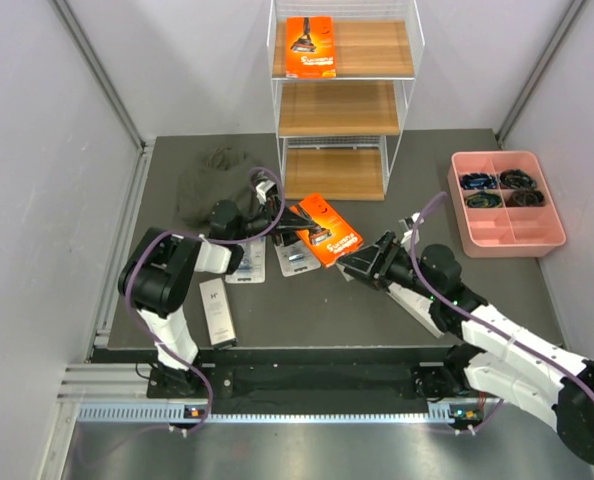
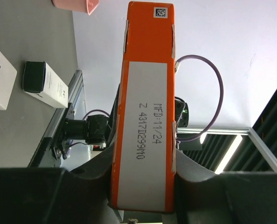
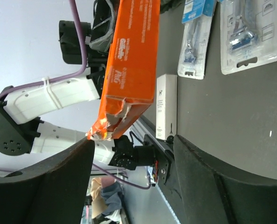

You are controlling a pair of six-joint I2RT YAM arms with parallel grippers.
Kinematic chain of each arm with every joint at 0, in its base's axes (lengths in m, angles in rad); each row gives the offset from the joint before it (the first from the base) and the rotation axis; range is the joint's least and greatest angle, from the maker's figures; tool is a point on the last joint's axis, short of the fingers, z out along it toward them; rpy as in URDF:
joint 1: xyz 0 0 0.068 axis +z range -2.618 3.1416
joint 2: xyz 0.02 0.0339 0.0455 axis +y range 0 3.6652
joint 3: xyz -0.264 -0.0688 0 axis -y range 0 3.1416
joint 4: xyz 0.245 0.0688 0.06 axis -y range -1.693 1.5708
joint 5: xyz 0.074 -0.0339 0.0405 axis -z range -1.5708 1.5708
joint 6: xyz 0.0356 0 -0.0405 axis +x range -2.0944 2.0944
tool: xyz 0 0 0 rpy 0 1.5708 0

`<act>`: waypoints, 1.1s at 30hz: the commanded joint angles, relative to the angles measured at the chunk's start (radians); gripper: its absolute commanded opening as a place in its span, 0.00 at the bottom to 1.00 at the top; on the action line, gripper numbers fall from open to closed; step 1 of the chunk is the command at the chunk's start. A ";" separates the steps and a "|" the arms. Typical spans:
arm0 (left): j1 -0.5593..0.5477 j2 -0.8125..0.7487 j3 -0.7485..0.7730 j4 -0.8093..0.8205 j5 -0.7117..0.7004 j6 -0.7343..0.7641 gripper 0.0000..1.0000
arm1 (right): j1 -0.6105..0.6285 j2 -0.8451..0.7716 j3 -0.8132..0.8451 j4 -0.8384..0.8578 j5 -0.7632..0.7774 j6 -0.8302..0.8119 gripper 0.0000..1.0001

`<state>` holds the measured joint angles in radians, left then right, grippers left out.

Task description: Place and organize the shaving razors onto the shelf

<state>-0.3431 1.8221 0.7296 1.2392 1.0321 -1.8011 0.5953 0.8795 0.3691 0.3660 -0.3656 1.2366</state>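
Observation:
My left gripper is shut on the narrow edge of a flat orange razor box, holding it tilted above the table. My right gripper is open, and the box's torn end hangs just past its upper fingertip, not between the fingers. In the top view the right gripper sits at the box's near-right corner and the left gripper at its left side. A second orange box lies on the top tier of the shelf. Two blister packs and a white box lie on the table.
A pink compartmented tray holding dark items stands at the right. The shelf's middle and bottom tiers are bare. In the right wrist view the blister packs and white box lie beyond the orange box.

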 commanded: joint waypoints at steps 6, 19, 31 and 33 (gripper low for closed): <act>0.001 -0.090 0.019 0.158 0.022 0.147 0.20 | 0.054 -0.099 -0.032 0.100 0.042 0.015 0.65; 0.000 -0.119 -0.016 0.144 0.022 0.161 0.20 | 0.060 -0.025 -0.012 0.129 0.125 0.038 0.53; -0.002 -0.118 -0.041 0.169 0.016 0.154 0.21 | 0.113 0.067 0.030 0.220 0.172 0.037 0.32; -0.002 -0.118 -0.045 0.177 0.016 0.152 0.22 | 0.124 0.067 0.022 0.220 0.177 0.041 0.18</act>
<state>-0.3420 1.7489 0.6941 1.2652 1.0431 -1.6474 0.6914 0.9424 0.3557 0.5179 -0.2173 1.2846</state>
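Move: The right gripper is open just short of the near right end of the orange razor box; the box's middle lies about 7 cm ahead, 5 cm left and 2 cm above it. The left gripper already holds the box, its middle about 4 cm to that hand's right, level with it. On the table, some 16 cm below the right hand, the Harry's box lies about 13 cm ahead and 4 cm left, the plain white box about 16 cm right, level fore and aft. Keep the left gripper shut on the razor box, raise it about 1 cm while easing slightly back, and roll it some 10 degrees so that the box's far side comes up. Take the open right gripper back and up some 2 cm, then forward, down and left to bring the fingers around the box's near right end, closing them there to pinch it. ##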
